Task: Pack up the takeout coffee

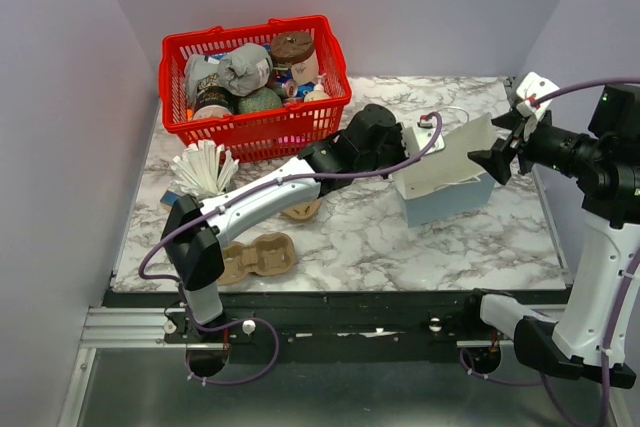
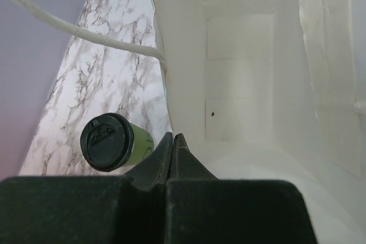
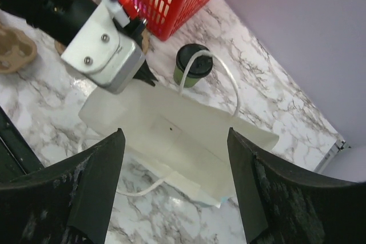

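The takeout coffee (image 2: 114, 142), a green cup with a black lid, stands on the marble just beyond the bag's far side; the right wrist view shows the cup (image 3: 191, 67) under a bag handle loop. A white paper bag (image 1: 445, 172) lies tilted with its mouth open toward the right arm. My left gripper (image 2: 173, 137) is shut, pinching the rim of the bag (image 2: 246, 84) beside the cup. Above the open mouth of the bag (image 3: 171, 135), my right gripper (image 3: 175, 132) hangs wide open and holds nothing; in the top view it (image 1: 497, 159) is at the bag's right edge.
A red basket (image 1: 255, 77) with several items stands at the back left. A cup of white stirrers (image 1: 203, 172) is at the left edge. Brown cardboard carriers (image 1: 262, 255) lie near the front left, under the left arm. Lilac walls close both sides.
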Available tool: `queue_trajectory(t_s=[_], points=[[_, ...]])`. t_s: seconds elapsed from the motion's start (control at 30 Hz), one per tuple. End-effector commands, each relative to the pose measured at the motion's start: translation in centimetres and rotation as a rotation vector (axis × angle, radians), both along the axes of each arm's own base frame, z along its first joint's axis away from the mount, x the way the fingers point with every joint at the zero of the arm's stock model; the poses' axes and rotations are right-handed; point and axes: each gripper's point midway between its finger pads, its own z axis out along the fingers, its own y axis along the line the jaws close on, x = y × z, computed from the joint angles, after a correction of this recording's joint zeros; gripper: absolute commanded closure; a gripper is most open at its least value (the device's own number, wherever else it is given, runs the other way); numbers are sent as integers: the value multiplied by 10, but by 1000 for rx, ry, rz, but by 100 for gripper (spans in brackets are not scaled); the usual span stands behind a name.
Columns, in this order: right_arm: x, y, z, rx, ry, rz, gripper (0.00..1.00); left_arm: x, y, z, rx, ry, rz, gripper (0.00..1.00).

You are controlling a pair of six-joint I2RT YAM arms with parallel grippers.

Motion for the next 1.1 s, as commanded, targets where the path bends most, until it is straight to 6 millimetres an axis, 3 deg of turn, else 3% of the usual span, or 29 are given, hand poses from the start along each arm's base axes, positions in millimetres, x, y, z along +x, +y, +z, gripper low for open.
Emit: queue_trajectory(t_s=[0.0, 0.17, 0.27, 0.67, 0.83, 0.97, 1.07], points=[[-12, -12, -31, -186, -22, 48, 19, 2, 10, 22, 10, -60, -33, 100], [-11, -20, -26, -290, -108, 52, 19, 7, 9, 55, -8, -177, -59, 100], [-11, -22, -27, -309, -105, 54, 19, 10, 8, 65, -5, -215, -62, 100], [-31, -9, -66, -286, 14, 182, 16, 13, 12, 47, 16, -177, -26, 100], [-41, -12, -106, -321, 77, 215, 15, 15, 13, 47, -7, -157, 8, 100], [-32, -14, -115, -306, 95, 197, 14, 13, 13, 50, -22, -154, 6, 100], [-19, -13, -109, -281, 72, 177, 14, 12, 15, 51, -26, -153, 10, 100]])
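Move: The right hand, empty and open, goes for the paper bag's right-hand rim, about 7 cm ahead of it, 3 cm to its right and 12 cm below. The bag's far handle is some 13 cm ahead, 5 cm left and 9 cm below; the coffee cup 20 cm ahead, 12 cm left and far down. The left hand already pinches the bag's rim; the right-hand rim lies about 14 cm to its right, nearly level. Bring the right gripper down about 10 cm to the bag's right-hand rim, fingers wide open; first dip and ease a little right while rolling its left side down some 20 degrees, pause, then sink the rest. Keep the left gripper shut on the rim, lifting and rolling it slightly, then let it settle a little. ##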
